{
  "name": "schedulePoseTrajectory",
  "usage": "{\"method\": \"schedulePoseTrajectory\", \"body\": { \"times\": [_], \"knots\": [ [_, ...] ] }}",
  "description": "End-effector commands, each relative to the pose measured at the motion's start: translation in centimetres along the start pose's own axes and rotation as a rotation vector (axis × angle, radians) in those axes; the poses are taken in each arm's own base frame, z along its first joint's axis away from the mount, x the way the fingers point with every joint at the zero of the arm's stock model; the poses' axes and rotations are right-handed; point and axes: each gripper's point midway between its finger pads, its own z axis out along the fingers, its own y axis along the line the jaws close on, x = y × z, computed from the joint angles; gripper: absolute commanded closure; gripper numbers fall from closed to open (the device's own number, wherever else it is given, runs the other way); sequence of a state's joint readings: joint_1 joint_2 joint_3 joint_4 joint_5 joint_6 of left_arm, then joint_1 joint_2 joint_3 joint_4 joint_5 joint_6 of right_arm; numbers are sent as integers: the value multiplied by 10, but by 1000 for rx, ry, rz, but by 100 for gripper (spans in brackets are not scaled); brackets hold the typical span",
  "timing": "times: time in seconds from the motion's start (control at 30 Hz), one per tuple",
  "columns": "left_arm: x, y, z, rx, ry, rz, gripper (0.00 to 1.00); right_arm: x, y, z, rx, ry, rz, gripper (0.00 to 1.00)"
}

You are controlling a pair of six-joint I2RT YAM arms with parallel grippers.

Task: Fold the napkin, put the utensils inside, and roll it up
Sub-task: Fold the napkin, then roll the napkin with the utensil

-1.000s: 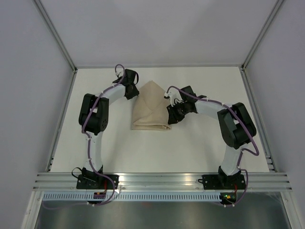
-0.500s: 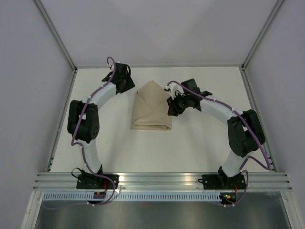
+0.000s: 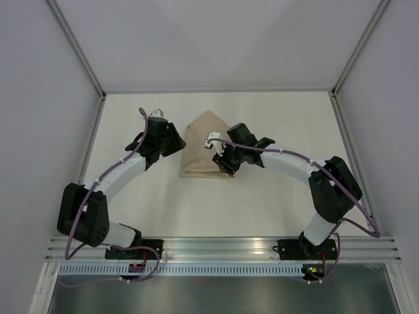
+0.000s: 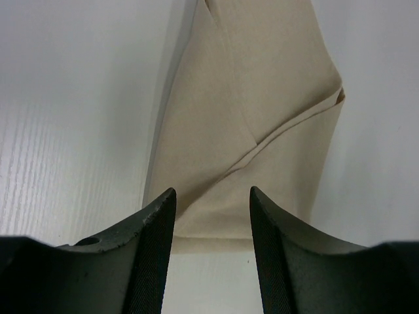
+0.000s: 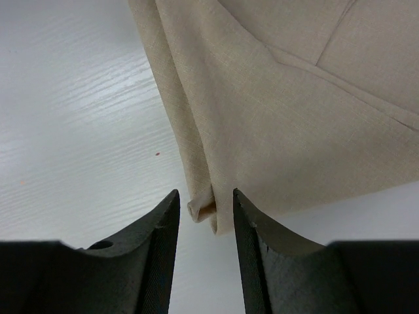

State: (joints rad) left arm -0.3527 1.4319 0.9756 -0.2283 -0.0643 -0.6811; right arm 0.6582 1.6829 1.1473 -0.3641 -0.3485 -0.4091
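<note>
The beige napkin (image 3: 200, 139) lies folded into a pointed packet on the white table (image 3: 262, 196). Its overlapping flaps show in the left wrist view (image 4: 262, 98). My left gripper (image 3: 179, 141) is at the napkin's left side, open; the cloth's edge lies just beyond its fingertips (image 4: 213, 196) and is not touched. My right gripper (image 3: 220, 165) is over the napkin's near right corner, also open. That corner, with a small curled fold, lies below its fingertips (image 5: 204, 196), the rest of the napkin (image 5: 294, 131) spreading beyond. No utensils show in any view.
Grey walls and aluminium rails (image 3: 88, 163) bound the table on the left, right and far sides. The arm bases stand on the rail (image 3: 222, 247) at the near edge.
The left arm swung from the napkin's far left corner down to its left side. The right gripper slid slightly left, to the near right corner. Both jaws opened wider.
</note>
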Motion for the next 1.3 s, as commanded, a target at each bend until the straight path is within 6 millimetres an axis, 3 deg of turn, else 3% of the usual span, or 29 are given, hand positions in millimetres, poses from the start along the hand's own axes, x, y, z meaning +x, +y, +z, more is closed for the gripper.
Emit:
{"method": "schedulePoseTrajectory", "body": {
  "times": [0.0,0.07,0.1,0.2,0.33,0.43,0.67,0.8,1.03,1.27],
  "knots": [
    [8,-27,-18,112,-11,-33,46,5,-18,8,72,49,-59,55],
    [14,-28,-28,123,-21,-51,46,7,-19,10,71,73,-69,55],
    [28,-18,-28,102,-6,-58,46,5,-19,14,69,76,-85,55],
    [29,-6,-43,98,-63,-111,45,-5,-19,23,77,76,-105,52],
    [10,9,-67,36,-174,-167,45,-26,-11,36,78,57,-126,52],
    [-13,9,-94,29,-261,-192,44,-44,-4,48,75,36,-138,52],
    [-48,-1,-130,47,-360,-201,42,-65,16,93,56,22,-151,52],
    [-60,-8,-145,71,-394,-203,41,-80,15,110,59,-3,-138,52],
    [-71,-16,-157,94,-412,-200,40,-90,16,122,56,-23,-123,52],
    [-71,-20,-158,112,-405,-194,41,-84,18,132,43,-12,-107,54]
  ]
}}
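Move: The napkin's near-left folded corner lies about 17 cm to the right gripper's left and 2 cm ahead, some 6 cm lower. Its near-right corner is almost straight below this gripper, 1 cm to the right. The napkin's far tip lies roughly 29 cm ahead and 8 cm left of this gripper. From the left gripper, the near-left corner is about 5 cm back, 1 cm left and 12 cm below. Sweep the open right gripper left along the napkin's near edge, about 14 cm, dipping first, edging slightly forward and ending some 4 cm lower, close over the near-left folded corner. Meanwhile clear the left gripper out of its way: draw it back about 7 cm, then lift it some 13 cm while shifting left and tipping the fingers up, still open. ##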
